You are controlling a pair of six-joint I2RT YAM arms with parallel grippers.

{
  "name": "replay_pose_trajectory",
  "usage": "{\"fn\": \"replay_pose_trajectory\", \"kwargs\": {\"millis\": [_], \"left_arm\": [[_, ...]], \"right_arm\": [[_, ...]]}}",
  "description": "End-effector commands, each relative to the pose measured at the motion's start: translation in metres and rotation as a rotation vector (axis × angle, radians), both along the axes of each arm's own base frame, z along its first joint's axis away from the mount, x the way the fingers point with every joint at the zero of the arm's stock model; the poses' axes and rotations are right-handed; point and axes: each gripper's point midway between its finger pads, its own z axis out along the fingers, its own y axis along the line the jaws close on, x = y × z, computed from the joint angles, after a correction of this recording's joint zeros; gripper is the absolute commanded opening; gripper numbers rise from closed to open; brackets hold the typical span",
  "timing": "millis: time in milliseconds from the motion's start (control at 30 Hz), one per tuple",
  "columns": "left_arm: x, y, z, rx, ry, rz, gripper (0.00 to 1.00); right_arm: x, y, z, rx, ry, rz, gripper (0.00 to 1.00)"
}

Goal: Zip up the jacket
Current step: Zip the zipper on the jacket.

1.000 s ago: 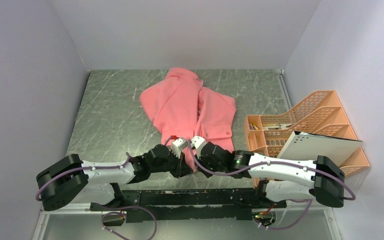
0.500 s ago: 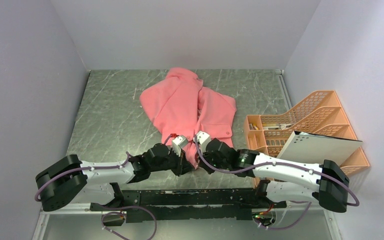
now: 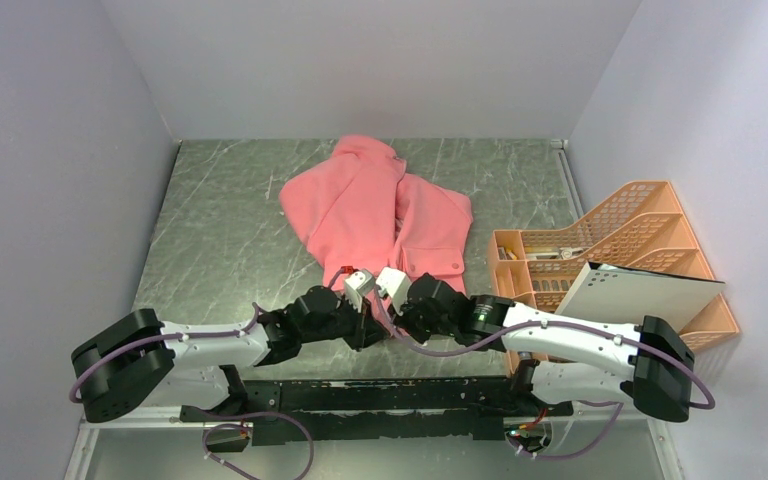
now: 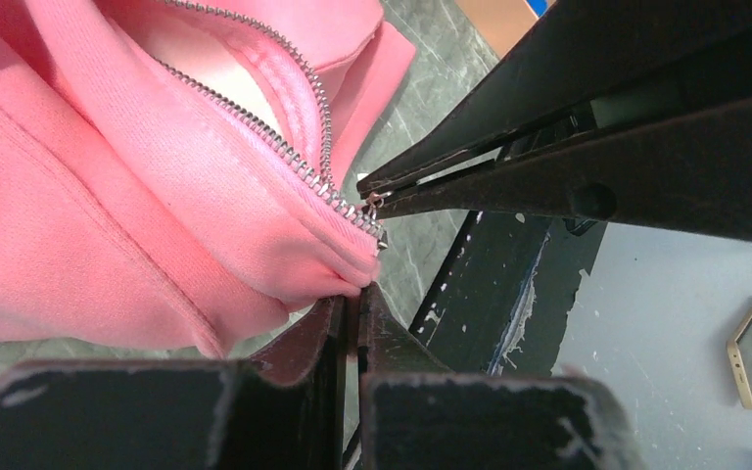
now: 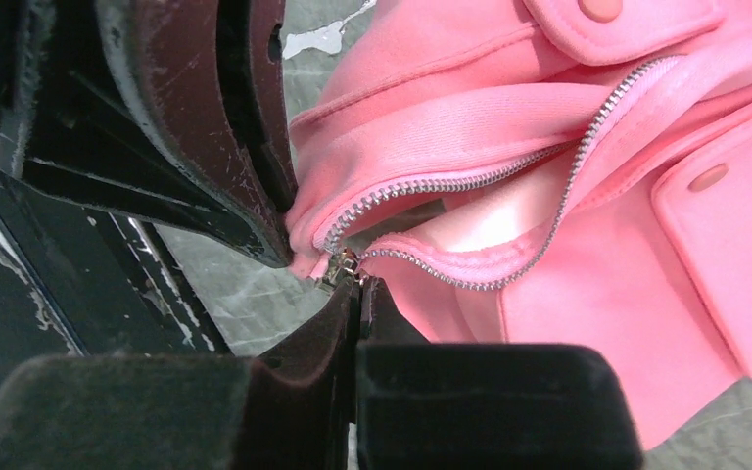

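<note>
The salmon-pink jacket (image 3: 380,215) lies spread on the table, its lower hem towards the arm bases. In the left wrist view my left gripper (image 4: 357,291) is shut on the hem corner just below the zipper's end. My right gripper (image 5: 357,284) is shut on the small metal zipper pull (image 5: 341,269) at the bottom of the zipper. Above the pull the two rows of teeth (image 5: 470,181) spread apart and show pale lining. The right gripper's fingers (image 4: 548,186) reach in from the right of the left wrist view. The left gripper's fingers (image 5: 206,127) show at the upper left of the right wrist view.
An orange mesh desk organizer (image 3: 610,235) stands at the right of the table, with a white board (image 3: 640,295) leaning on its front. Grey walls close in the marbled table (image 3: 220,240) on three sides. The black base rail (image 3: 380,395) runs just below the grippers.
The right arm's wrist swung a little away and back towards the left gripper, and its elbow shifted. The left arm stayed almost still. Both grips held.
</note>
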Motion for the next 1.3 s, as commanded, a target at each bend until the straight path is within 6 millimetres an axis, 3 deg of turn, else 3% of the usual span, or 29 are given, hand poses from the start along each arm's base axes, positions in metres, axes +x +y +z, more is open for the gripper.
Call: {"fn": "replay_pose_trajectory", "kwargs": {"millis": [0,200,367,633,833,1267], "left_arm": [[-0.029,0.014,-0.031,0.118,0.082,-0.096,0.05],[-0.028,0.016,-0.031,0.120,0.085,-0.080,0.05],[-0.026,0.015,-0.026,0.089,0.095,-0.050,0.05],[-0.023,0.013,-0.009,-0.001,0.104,-0.001,0.05],[-0.021,0.018,-0.002,-0.046,0.113,0.044,0.22],[-0.010,0.033,0.014,-0.089,0.079,0.151,0.36]], "right_arm": [[0.047,0.022,0.081,0.152,-0.281,-0.025,0.00],[0.040,0.024,0.093,0.156,-0.352,0.098,0.00],[0.024,0.026,0.083,0.111,-0.300,0.205,0.00],[0.017,0.031,0.071,0.122,-0.242,0.222,0.00],[0.014,0.031,0.071,0.156,-0.237,0.213,0.00],[0.006,0.039,0.055,0.165,-0.163,0.238,0.00]]}}
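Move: My left fingers still pinch the hem at the zipper's foot; the zipper slider lies only about 2 cm to their right, roughly level. My right fingers still hold the slider's pull tab, with the slider about 1 cm to their left, 1 cm lower and hardly ahead or back. From my right hand, the jacket's buttoned pocket flap is some 10 cm ahead, 6 cm to the right and 5 cm below. I keep the pull tab pinched in my right hand and raise it about 3.5 cm in two stages, turning it some 15 degrees counter-clockwise in the first and drifting 2 cm left in the second. My left hand rises a centimetre with the hem, then opens, lets go and backs off to the left by about 3 cm and slightly towards my base. ##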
